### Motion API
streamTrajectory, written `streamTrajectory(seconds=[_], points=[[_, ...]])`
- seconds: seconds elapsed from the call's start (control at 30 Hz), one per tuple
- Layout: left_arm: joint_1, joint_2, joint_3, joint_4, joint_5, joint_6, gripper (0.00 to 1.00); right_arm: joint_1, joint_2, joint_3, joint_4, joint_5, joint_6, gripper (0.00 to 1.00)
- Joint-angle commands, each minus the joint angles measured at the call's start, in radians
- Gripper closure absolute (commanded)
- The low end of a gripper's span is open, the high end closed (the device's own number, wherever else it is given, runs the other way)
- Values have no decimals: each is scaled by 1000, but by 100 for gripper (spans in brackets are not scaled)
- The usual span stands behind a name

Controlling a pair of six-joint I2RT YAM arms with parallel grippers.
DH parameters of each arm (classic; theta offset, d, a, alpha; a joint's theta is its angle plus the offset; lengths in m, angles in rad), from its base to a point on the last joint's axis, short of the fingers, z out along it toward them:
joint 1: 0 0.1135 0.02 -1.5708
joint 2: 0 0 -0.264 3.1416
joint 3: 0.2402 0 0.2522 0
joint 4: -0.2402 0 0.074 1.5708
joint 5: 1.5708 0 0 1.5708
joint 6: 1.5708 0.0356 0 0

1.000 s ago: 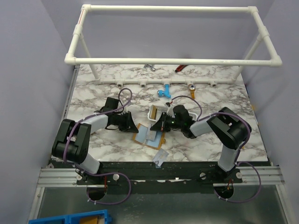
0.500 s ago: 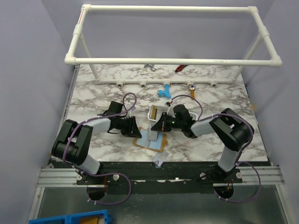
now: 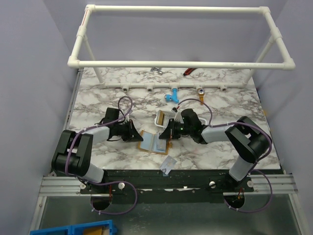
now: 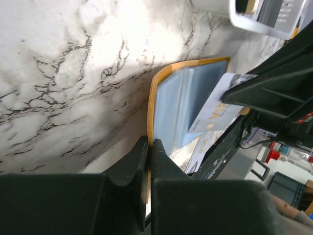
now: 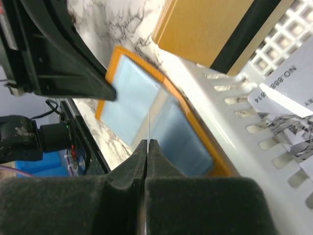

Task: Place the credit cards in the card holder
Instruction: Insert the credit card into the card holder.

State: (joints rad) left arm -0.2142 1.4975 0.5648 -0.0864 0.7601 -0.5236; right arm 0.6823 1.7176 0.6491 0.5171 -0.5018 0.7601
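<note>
The card holder [image 3: 153, 142] lies open on the marble, orange-rimmed with pale blue clear pockets [image 4: 181, 98]. My left gripper [image 3: 135, 134] is shut on its left orange edge [image 4: 149, 145]. My right gripper [image 3: 167, 133] is shut on a thin white credit card, seen edge-on [image 5: 147, 122] over the holder's middle fold [image 5: 142, 100]. In the left wrist view that card [image 4: 212, 115] slants over the pockets. A second, silvery card [image 3: 168, 165] lies at the table's front edge.
A white mesh basket [image 3: 165, 117] stands right behind the holder, its wall [image 5: 230, 98] close beside my right fingers. It holds a gold-brown card [image 5: 205, 29] and a printed slip [image 5: 286, 105]. A blue object [image 3: 171, 96] lies farther back.
My left gripper shut on the holder's left edge and drew back slightly to the left. The right gripper stayed shut on its card over the holder.
</note>
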Motion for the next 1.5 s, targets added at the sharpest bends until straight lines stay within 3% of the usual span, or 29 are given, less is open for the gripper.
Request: streamTrajectory(seconds=[0.0, 0.13, 0.3, 0.5, 0.77, 0.93, 1.03, 1.3, 1.47], points=[[60, -59, -29, 59, -8, -34, 100, 14, -1, 32, -118, -52, -53, 99], [81, -84, -55, 79, -14, -61, 97, 30, 2, 57, -138, -4, -47, 99], [78, -105, -84, 120, 13, -69, 58, 53, 49, 149, -192, 1, -58, 99], [72, -140, -57, 91, 16, -26, 36, 60, 74, 203, -219, 14, -66, 99], [60, -194, 130, -100, -34, 157, 15, 65, 114, 223, -200, 26, -59, 99], [-7, -163, 332, -344, -12, 428, 10, 73, 153, 232, -194, 14, -65, 99], [-89, -166, 409, -465, -104, 640, 8, 73, 153, 223, -201, 23, -78, 99], [-195, -202, 472, -561, -352, 1201, 4, 74, 125, 165, -176, 61, -94, 99], [-197, -203, 349, -488, -392, 1539, 4, 74, 113, 139, -163, 71, -93, 99]])
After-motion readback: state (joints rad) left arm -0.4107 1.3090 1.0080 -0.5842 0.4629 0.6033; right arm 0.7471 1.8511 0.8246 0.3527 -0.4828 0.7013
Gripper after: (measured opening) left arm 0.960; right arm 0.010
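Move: The card holder lies open, its middle about 6 cm left, 2 cm back and 4 cm below the right hand, which already holds a credit card over the holder's right half. From the left hand, already pinching the holder's left edge, that middle is some 7 cm right and 1 cm back, barely lower. From the right hand, the white basket's middle is about 10 cm ahead and 7 cm right; a loose card lies about 13 cm straight back. The credit card stays pinched in the right fingers, carried about 3 cm left over the holder's right half towards its fold after a small dip back, then lowered 2 cm or so. Meanwhile the left hand draws the holder's edge slightly left and forward, opens wide to let go, and backs up and away some 11 cm, also forward, rolling about 75 degrees around its finger line. ##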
